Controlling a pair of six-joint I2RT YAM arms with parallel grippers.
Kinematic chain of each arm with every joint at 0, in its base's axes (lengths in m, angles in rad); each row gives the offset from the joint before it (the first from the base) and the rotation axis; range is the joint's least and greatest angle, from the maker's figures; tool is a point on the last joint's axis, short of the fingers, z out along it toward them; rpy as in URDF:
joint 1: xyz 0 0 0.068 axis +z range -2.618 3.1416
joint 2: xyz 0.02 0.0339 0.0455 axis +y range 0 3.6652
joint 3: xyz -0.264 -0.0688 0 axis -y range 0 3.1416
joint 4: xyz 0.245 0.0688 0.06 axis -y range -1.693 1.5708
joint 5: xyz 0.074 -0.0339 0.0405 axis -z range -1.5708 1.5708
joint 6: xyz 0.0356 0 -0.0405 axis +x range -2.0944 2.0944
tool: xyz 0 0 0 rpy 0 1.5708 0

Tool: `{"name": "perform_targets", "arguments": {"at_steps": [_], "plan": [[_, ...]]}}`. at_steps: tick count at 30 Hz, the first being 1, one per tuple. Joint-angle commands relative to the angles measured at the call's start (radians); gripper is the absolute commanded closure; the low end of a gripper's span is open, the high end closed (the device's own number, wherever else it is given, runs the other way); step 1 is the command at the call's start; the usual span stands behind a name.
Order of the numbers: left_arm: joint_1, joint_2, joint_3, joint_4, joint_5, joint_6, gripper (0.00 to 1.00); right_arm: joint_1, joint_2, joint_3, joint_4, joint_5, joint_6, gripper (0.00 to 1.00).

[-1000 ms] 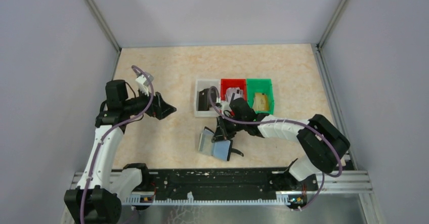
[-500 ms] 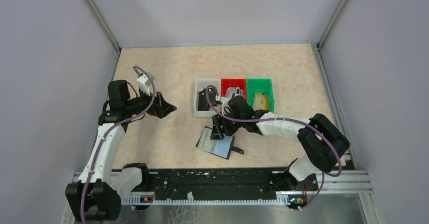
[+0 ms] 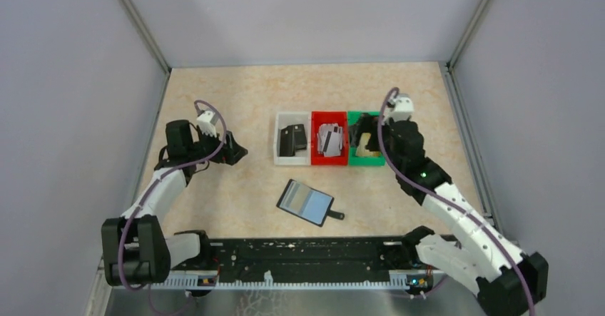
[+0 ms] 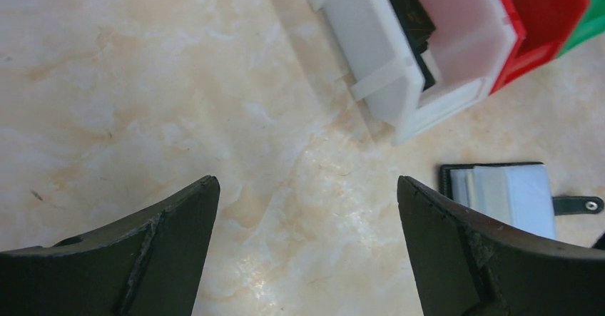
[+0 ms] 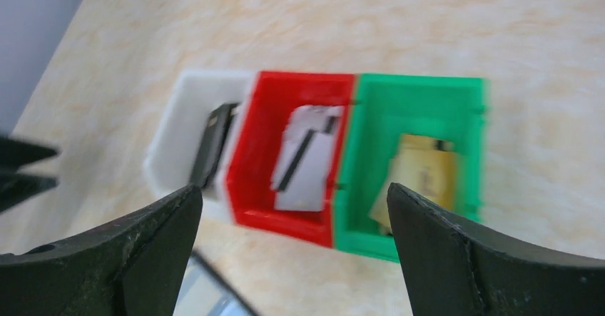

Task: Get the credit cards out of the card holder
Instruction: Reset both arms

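The black card holder lies open and flat on the table, grey-blue slots up and strap tab to the right; the left wrist view shows it too. A grey-white credit card with a dark stripe rests in the red bin. A gold card lies in the green bin. My right gripper hovers open and empty over the green bin. My left gripper stands open and empty over bare table, left of the bins.
Three bins sit in a row: white, red and green. A black object lies in the white one. Grey walls close the table on three sides, and a black rail runs along the near edge.
My right gripper opened and left the card holder, which lies flat. That arm then pulled back up and right to the green bin. The left arm shifted slightly.
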Motion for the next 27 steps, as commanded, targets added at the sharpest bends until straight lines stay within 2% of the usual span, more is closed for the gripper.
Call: {"name": "perform_targets", "arguments": {"at_steps": [1,5,11,14,16,20,24,27], "plan": [[0.02,0.089,-0.031,0.214,-0.093,-0.028,0.01,-0.13,-0.132,-0.121,0.017,0.271,0.049,0.01],[0.03,0.183,-0.066,0.336,-0.121,-0.063,0.01,-0.182,-0.243,-0.279,0.125,0.478,0.017,0.01],[0.04,0.283,-0.166,0.615,-0.156,-0.098,0.01,-0.248,-0.361,-0.52,0.397,0.724,-0.069,0.01],[0.047,0.326,-0.202,0.741,-0.169,-0.12,0.01,-0.346,-0.351,-0.58,0.467,0.712,-0.054,0.01],[0.051,0.338,-0.184,0.731,-0.169,-0.133,0.01,-0.424,-0.329,-0.586,0.48,0.662,-0.032,0.01],[0.052,0.333,-0.217,0.837,-0.196,-0.152,0.01,-0.528,-0.225,-0.584,0.552,0.596,-0.026,0.01],[0.052,0.342,-0.218,0.858,-0.241,-0.167,0.01,-0.555,-0.083,-0.594,0.687,0.546,-0.045,0.01],[0.052,0.318,-0.259,0.937,-0.325,-0.172,0.01,-0.555,0.017,-0.6,0.804,0.505,-0.069,0.01]]}}
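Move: The emptied card holder lies open on the table, about 15 cm back from my right hand, 15 cm to its left and some 20 cm below. The green bin sits roughly 4 cm ahead and 3 cm right of that hand, the red bin 4 cm ahead and 8 cm left, both about 19 cm down. From my left hand the holder is around 17 cm back, 25 cm right and 11 cm lower; the white bin is 3 cm ahead, 20 cm right, 9 cm below. With nothing held, I swing my right hand quickly about 27 cm right, away from the green bin and out over bare table, sinking roughly 12 cm and turning some 60 degrees clockwise. My left hand dips steeply then rises a little, easing forward and left away from the card holder while turning counter-clockwise. Both grippers stay wide open. ##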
